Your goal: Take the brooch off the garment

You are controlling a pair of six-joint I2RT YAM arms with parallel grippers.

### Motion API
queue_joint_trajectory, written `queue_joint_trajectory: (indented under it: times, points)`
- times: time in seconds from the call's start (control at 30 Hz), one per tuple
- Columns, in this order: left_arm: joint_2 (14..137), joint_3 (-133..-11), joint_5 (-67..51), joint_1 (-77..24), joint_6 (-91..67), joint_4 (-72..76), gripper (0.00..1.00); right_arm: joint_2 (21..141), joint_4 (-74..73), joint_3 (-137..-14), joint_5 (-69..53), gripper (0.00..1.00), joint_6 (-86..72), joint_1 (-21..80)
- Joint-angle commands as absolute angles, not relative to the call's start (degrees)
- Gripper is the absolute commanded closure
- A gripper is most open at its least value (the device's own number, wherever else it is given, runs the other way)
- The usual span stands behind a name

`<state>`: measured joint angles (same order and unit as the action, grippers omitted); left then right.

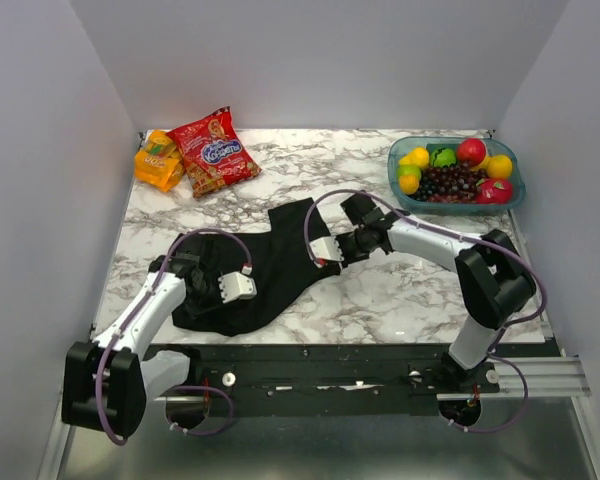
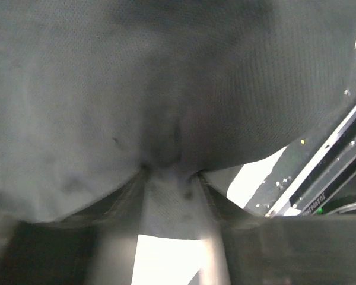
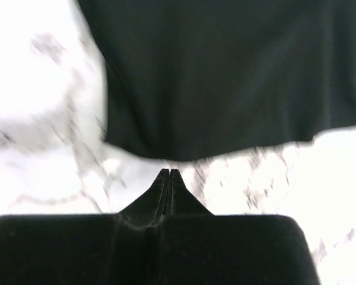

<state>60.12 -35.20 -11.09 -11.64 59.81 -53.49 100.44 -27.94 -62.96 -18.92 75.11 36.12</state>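
The garment (image 1: 280,262), a black T-shirt, lies crumpled on the marble table, left of centre. My left gripper (image 1: 244,291) rests on its near left part. In the left wrist view, cloth (image 2: 166,89) fills the frame, and my left gripper (image 2: 171,173) is closing on a puckered fold of it. My right gripper (image 1: 321,258) is at the garment's right edge. In the right wrist view my right gripper (image 3: 169,173) has its fingers pressed together with nothing seen between them, just short of the cloth's hem (image 3: 225,71). The brooch shows in no view.
A blue bowl (image 1: 514,190) of fruit stands at the back right. A red snack bag (image 1: 215,150) and an orange pack (image 1: 158,160) lie at the back left. A black rail (image 1: 350,365) runs along the near table edge. The rail also shows in the left wrist view (image 2: 326,172).
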Motion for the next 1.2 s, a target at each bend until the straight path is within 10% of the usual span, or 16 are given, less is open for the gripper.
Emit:
queue_joint_trajectory:
  times: [0.0, 0.07, 0.53, 0.63, 0.73, 1.17]
  points:
    - [66.77, -38.14, -12.83, -11.34, 61.52, -50.80, 0.82, 96.42, -28.82, -64.16, -19.77, 0.99, 73.65, 32.18]
    - [69.33, -40.67, -13.88, -11.42, 59.95, -50.80, 0.99, 95.72, -29.70, -63.90, -19.78, 0.99, 74.44, 30.42]
    - [74.18, -64.42, -30.41, -11.78, 41.58, -51.87, 1.00, 96.58, -30.85, -69.34, -21.09, 0.99, 68.49, 24.79]
    - [74.79, -63.11, -28.66, -11.78, 38.77, -49.31, 1.00, 98.00, -31.37, -72.94, -22.23, 0.78, 64.00, 23.91]
    - [75.32, -61.35, -23.13, -11.69, 35.44, -47.90, 1.00, 91.97, -30.16, -70.94, -29.16, 0.32, 64.60, 24.43]
    - [80.32, -72.93, -25.49, -8.97, 12.13, -35.86, 1.00, 88.32, -22.24, -61.51, -36.91, 0.31, 60.65, 44.55]
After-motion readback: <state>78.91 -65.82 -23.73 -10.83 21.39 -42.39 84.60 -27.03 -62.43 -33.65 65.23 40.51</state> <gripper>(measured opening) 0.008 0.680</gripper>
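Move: A bunched fold of the garment lies right at the left hand's closing fingertips, about 1 cm below. The garment's far right corner is some 24 cm ahead and 24 cm to the right, the red snack bag roughly 35 cm ahead and 3 cm right. From the right hand, already shut, the garment's near right corner lies about 4 cm back, 2 cm left and 2 cm below; its far right corner is some 14 cm ahead and 7 cm left. Left fingers pinch the garment, carrying it forward some 15 cm, up and right; the right hand opens, rising. ##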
